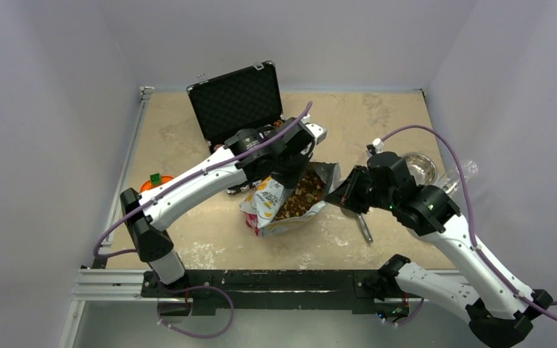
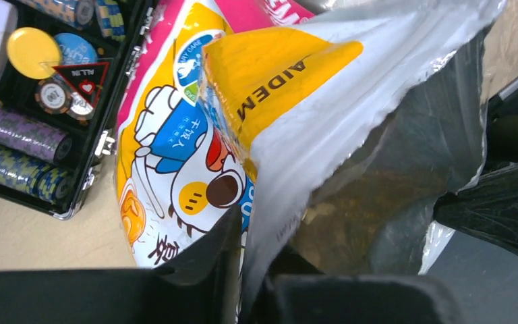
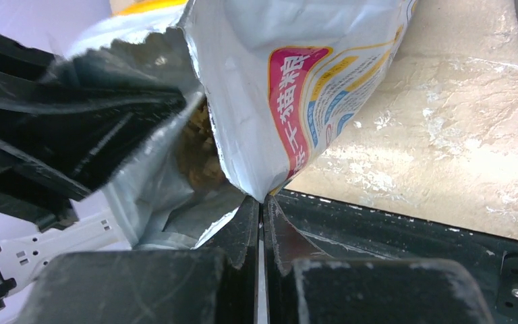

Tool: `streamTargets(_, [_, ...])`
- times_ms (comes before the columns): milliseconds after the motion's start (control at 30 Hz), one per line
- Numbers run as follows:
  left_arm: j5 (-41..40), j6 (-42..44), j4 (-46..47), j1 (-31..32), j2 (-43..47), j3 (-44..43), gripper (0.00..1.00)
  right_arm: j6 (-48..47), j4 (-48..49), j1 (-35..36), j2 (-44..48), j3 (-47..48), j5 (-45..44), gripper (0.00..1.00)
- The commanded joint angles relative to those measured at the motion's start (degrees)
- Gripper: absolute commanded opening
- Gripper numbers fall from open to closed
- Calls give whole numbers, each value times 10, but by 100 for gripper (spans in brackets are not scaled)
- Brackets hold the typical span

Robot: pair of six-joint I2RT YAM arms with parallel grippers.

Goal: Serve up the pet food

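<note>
The printed pet food bag (image 1: 268, 203) lies open in the middle of the table, with brown kibble (image 1: 303, 196) showing in its mouth. My left gripper (image 1: 288, 177) is at the bag's left rim. In the left wrist view its fingers (image 2: 226, 236) stand slightly apart, and the white bag edge (image 2: 290, 175) passes loosely between them. My right gripper (image 1: 336, 197) is shut on the bag's right rim. In the right wrist view it (image 3: 264, 199) pinches the corner of the bag (image 3: 290, 88), with kibble (image 3: 199, 148) visible inside.
A steel bowl (image 1: 418, 168) and a clear bottle (image 1: 460, 174) stand at the right. A metal scoop (image 1: 363, 226) lies under the right arm. An open black case (image 1: 236, 101) holding poker chips (image 2: 23, 131) is behind the bag. An orange object (image 1: 156, 181) sits at the left.
</note>
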State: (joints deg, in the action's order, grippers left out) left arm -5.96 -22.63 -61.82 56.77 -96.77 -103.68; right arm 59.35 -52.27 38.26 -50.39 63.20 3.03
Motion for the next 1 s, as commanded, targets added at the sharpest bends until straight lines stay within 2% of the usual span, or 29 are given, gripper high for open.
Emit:
streamTargets(0, [-78, 60, -20, -5, 44, -63, 7, -20, 18, 1, 20, 1, -20, 0])
streamTargets(33, [-85, 64, -24, -5, 49, -84, 0, -32, 13, 1, 15, 0, -22, 0])
streamTargets(167, [-160, 72, -59, -5, 68, -160, 0, -78, -5, 4, -21, -4, -2, 0])
streamTargets(267, [-210, 64, -56, -5, 108, -150, 0, -102, -9, 19, -46, 9, 0, 0])
streamTargets(367, [-222, 35, -69, -5, 148, -128, 0, -119, 0, 49, -80, 45, 1, 0])
streamTargets(633, [-275, -51, -201, -40, 231, -99, 0, -158, 8, 158, -259, 260, 25, 0])
streamTargets(833, [-353, -106, -299, -76, 262, -118, 0, -174, 21, 174, -402, 446, 108, 0])
streamTargets(967, [-368, -131, -307, -83, 268, -109, 0, -183, 14, 168, -439, 486, 139, 0])
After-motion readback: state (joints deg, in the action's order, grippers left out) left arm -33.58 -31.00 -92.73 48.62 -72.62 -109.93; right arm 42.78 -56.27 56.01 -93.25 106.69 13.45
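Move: The food bag sits between the hands. Its middle is roughly 3 cm to the right of the left fingers, 2 cm back and 12 cm down, with the poker case about 18 cm ahead and 6 cm left of those fingers and the toy track some 34 cm left, 6 cm ahead. From the right hand, the bag's middle is about 9 cm left, 1 cm ahead; the scoop lies some 7 cm right, 6 cm ahead. Leftward, with both hands carrying the open bag between them. First the left fingers finish closing on their side of the rim and rise about 6 cm, while the right, still pinching its side, dips slightly; then both sweep some 20 cm left towards the toy track, climbing and swinging about 30 degrees counter-clockwise. ##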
